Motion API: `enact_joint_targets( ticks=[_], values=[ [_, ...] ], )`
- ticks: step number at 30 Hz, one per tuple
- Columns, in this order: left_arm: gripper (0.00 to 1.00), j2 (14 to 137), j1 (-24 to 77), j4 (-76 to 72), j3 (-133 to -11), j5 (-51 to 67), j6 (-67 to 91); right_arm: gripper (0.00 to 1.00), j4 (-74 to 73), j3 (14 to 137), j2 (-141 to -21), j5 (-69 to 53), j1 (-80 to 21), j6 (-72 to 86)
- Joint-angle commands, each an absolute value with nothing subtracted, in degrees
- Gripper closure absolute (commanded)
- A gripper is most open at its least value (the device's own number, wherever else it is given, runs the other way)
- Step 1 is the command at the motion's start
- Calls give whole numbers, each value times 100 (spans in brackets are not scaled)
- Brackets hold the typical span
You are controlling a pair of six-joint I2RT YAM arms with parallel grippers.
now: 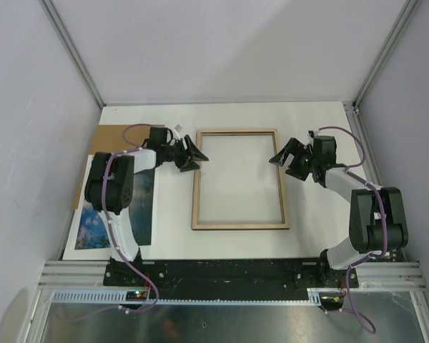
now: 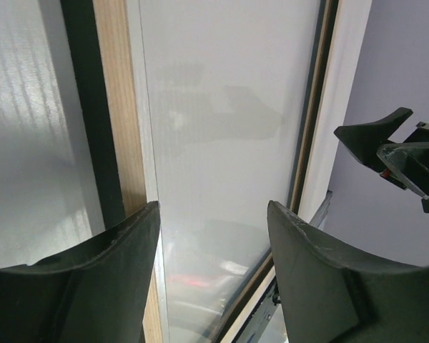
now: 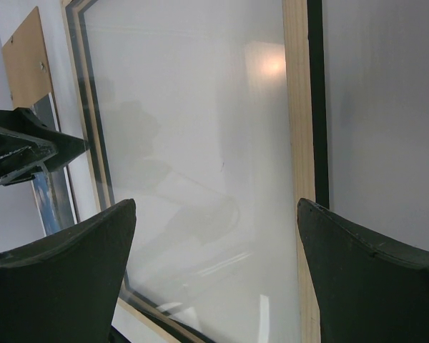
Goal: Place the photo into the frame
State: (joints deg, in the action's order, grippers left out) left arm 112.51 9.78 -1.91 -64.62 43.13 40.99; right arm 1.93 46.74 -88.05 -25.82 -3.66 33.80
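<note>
The frame (image 1: 238, 131) lies flat in the middle of the table, pale wood side up, its clear pane inside. The photo (image 1: 94, 227) lies picture up at the left, partly under the left arm. My left gripper (image 1: 193, 155) is open and empty, just above the frame's left rail near its top. My right gripper (image 1: 281, 156) is open and empty, at the frame's right rail near its top. The left wrist view shows the frame's wood rail (image 2: 120, 128) between my open fingers (image 2: 114, 271). The right wrist view shows the pane and wood rail (image 3: 297, 107).
A brown cardboard backing board (image 1: 107, 136) lies at the back left, partly under the left arm and the photo; it also shows in the right wrist view (image 3: 25, 57). Grey walls enclose the table on three sides. A black rail (image 1: 236, 271) runs along the near edge.
</note>
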Motion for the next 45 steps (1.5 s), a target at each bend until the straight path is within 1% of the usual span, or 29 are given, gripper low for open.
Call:
enact_joint_targets(
  ticks=[1,15,22,24,29,35,39,45],
  values=[
    [34,10842,930,101,-6432,4132,3782,1,255,4671,-8645,-2500,-384,3259],
    [34,10685,905,507,-6452,3898,3503,1,289,4673,-8665,-2491,-385,3269],
    [38,10391,946,681,-6294,3446,3415,1,246,4676,-8700,-2354,-410,3232],
    [42,10224,966,777,-6208,3116,3376,1,220,4676,-8685,-2252,-443,3199],
    [62,9725,1161,1078,-5903,2050,3237,1,-79,4807,-8638,-1846,-571,3025],
    [79,9291,1333,1202,-5543,961,3268,2,-530,4985,-8569,-1265,-742,2845],
    [90,9333,1382,1297,-5545,545,3269,4,-653,5049,-8571,-995,-853,2806],
    [99,9796,1575,1307,-5750,398,3364,6,-783,5136,-8577,-792,-920,2769]
  ],
)
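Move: From the left hand, open low over the inner side of the frame's left rail, the middle of that rail lies about 2 cm left, 6 cm back and 2 cm down. The photo's middle is some 31 cm left and 14 cm back of this hand, and the right rail's middle some 29 cm right and 6 cm back. From the right hand, the right rail's middle is about 2 cm left, 3 cm back and 4 cm below; the left rail's is roughly 34 cm left. The left hand heads off the frame, easing and then hurrying about 7 cm left and 3.5 cm back over the left rail to the bare table outside it. Its fingers shut almost fully and swing some 30 degrees steeper, and it sinks slightly at the end. Late on, the wide-open right hand dips about 2 cm over the right rail, rolling its left side down. ##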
